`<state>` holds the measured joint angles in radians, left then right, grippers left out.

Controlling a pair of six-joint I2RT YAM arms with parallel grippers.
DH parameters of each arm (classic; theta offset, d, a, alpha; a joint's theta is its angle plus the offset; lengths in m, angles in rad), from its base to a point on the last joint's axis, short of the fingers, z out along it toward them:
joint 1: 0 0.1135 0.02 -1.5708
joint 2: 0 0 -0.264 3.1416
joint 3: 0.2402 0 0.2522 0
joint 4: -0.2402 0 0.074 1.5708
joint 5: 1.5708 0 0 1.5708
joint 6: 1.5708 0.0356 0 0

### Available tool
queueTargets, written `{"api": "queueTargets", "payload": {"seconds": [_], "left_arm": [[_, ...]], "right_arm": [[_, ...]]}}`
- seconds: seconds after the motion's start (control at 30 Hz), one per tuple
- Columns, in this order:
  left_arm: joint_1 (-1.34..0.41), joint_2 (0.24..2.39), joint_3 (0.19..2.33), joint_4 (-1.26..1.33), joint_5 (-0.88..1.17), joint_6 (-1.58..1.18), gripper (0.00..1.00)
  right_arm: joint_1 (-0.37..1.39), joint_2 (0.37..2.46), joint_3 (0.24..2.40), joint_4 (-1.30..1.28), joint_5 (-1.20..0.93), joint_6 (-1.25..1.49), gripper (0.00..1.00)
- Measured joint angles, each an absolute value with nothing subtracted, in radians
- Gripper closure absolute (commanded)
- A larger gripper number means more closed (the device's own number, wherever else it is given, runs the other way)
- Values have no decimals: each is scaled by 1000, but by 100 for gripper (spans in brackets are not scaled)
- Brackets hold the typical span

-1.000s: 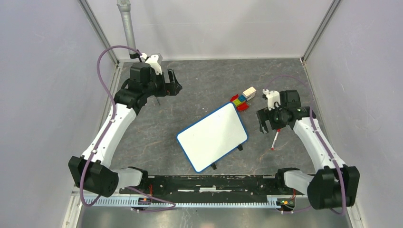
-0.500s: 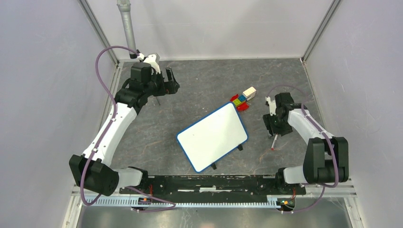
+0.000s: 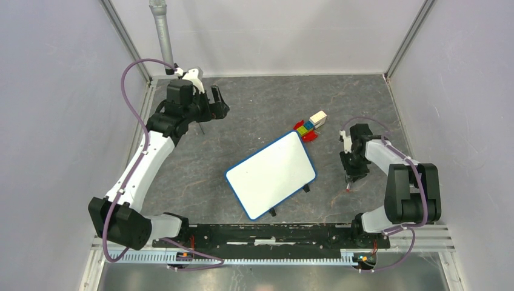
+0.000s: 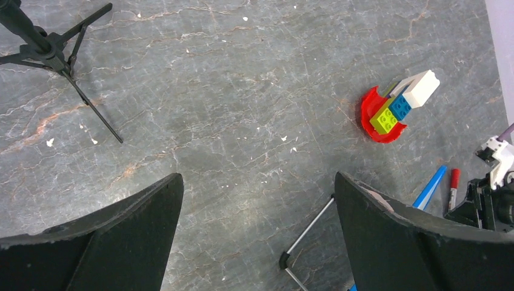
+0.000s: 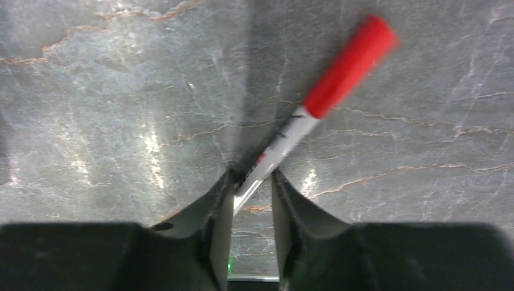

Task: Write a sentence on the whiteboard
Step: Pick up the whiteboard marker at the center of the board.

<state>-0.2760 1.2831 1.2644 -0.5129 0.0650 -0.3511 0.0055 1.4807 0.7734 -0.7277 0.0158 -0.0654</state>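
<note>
The whiteboard [image 3: 271,174], blue-rimmed on wire legs, lies tilted mid-table with a blank white face; no sentence is in view. Its blue rim [image 4: 430,188] and a wire leg [image 4: 309,230] show in the left wrist view. A marker [image 5: 315,103] with a red cap and white barrel lies on the table right of the board. My right gripper [image 5: 251,179] is down over it [image 3: 351,174], jaws narrowed on either side of the barrel's end, with a gap still visible between the pads. My left gripper [image 3: 219,101] hovers wide open at the back left, holding nothing [image 4: 257,176].
A red piece carrying coloured toy bricks and a white block [image 3: 309,127] sits just behind the board. A thin black tripod stand [image 4: 48,48] stands near the left gripper. A grey pipe [image 3: 160,30] rises at the back left; walls enclose the table.
My right arm has folded down onto the marker and its jaws have narrowed from wide open. The left arm has barely shifted; the board has not moved.
</note>
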Motion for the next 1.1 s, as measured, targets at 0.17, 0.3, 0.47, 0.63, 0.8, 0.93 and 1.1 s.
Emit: {"api": "queueTargets", "payload": {"seconds": [0.17, 0.3, 0.47, 0.63, 0.8, 0.93, 1.1], "left_arm": [[-276, 1295, 1264, -514, 126, -342, 0], [-276, 1311, 1284, -544, 196, -305, 0], [-276, 1336, 1382, -621, 358, -210, 0], [-276, 1345, 1496, -700, 628, -79, 0], [-337, 1344, 1558, -806, 736, 111, 0], [-526, 1361, 1705, -981, 651, 360, 1], [-749, 1340, 1763, -1123, 524, 657, 6]], "right_arm": [[-34, 1496, 792, -731, 3, -90, 100], [-44, 1502, 846, -717, -43, -165, 100], [-44, 1462, 1003, -735, -206, -329, 100], [-23, 1448, 1252, -866, -467, -533, 100], [97, 1438, 1385, -1007, -644, -658, 100], [228, 1409, 1382, -1094, -735, -696, 100], [333, 1384, 1377, -1150, -836, -705, 100]]}}
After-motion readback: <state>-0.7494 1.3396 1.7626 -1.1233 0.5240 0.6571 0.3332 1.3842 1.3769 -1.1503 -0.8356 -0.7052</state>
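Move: The marker lies on the floor between the right hand's half-closed fingers, its middle about 3 cm ahead and 1 cm right of them, at fingertip height. The whiteboard's middle is some 30 cm to the right hand's left, level fore and aft and about 4 cm up; the toy blocks are around 22 cm ahead and 14 cm left. From the left hand the marker is roughly 48 cm right, 12 cm back and 25 cm down. Shut the right fingers on the marker near its white tail, then lift it some 20 cm, arcing forward first, then left and back until it is about 20 cm left, over the board's right part; swing the fingers from straight down to slant leftward. Meanwhile bring the open left gripper back and right towards the marker, rising a little, turning clockwise until it points right and down. ##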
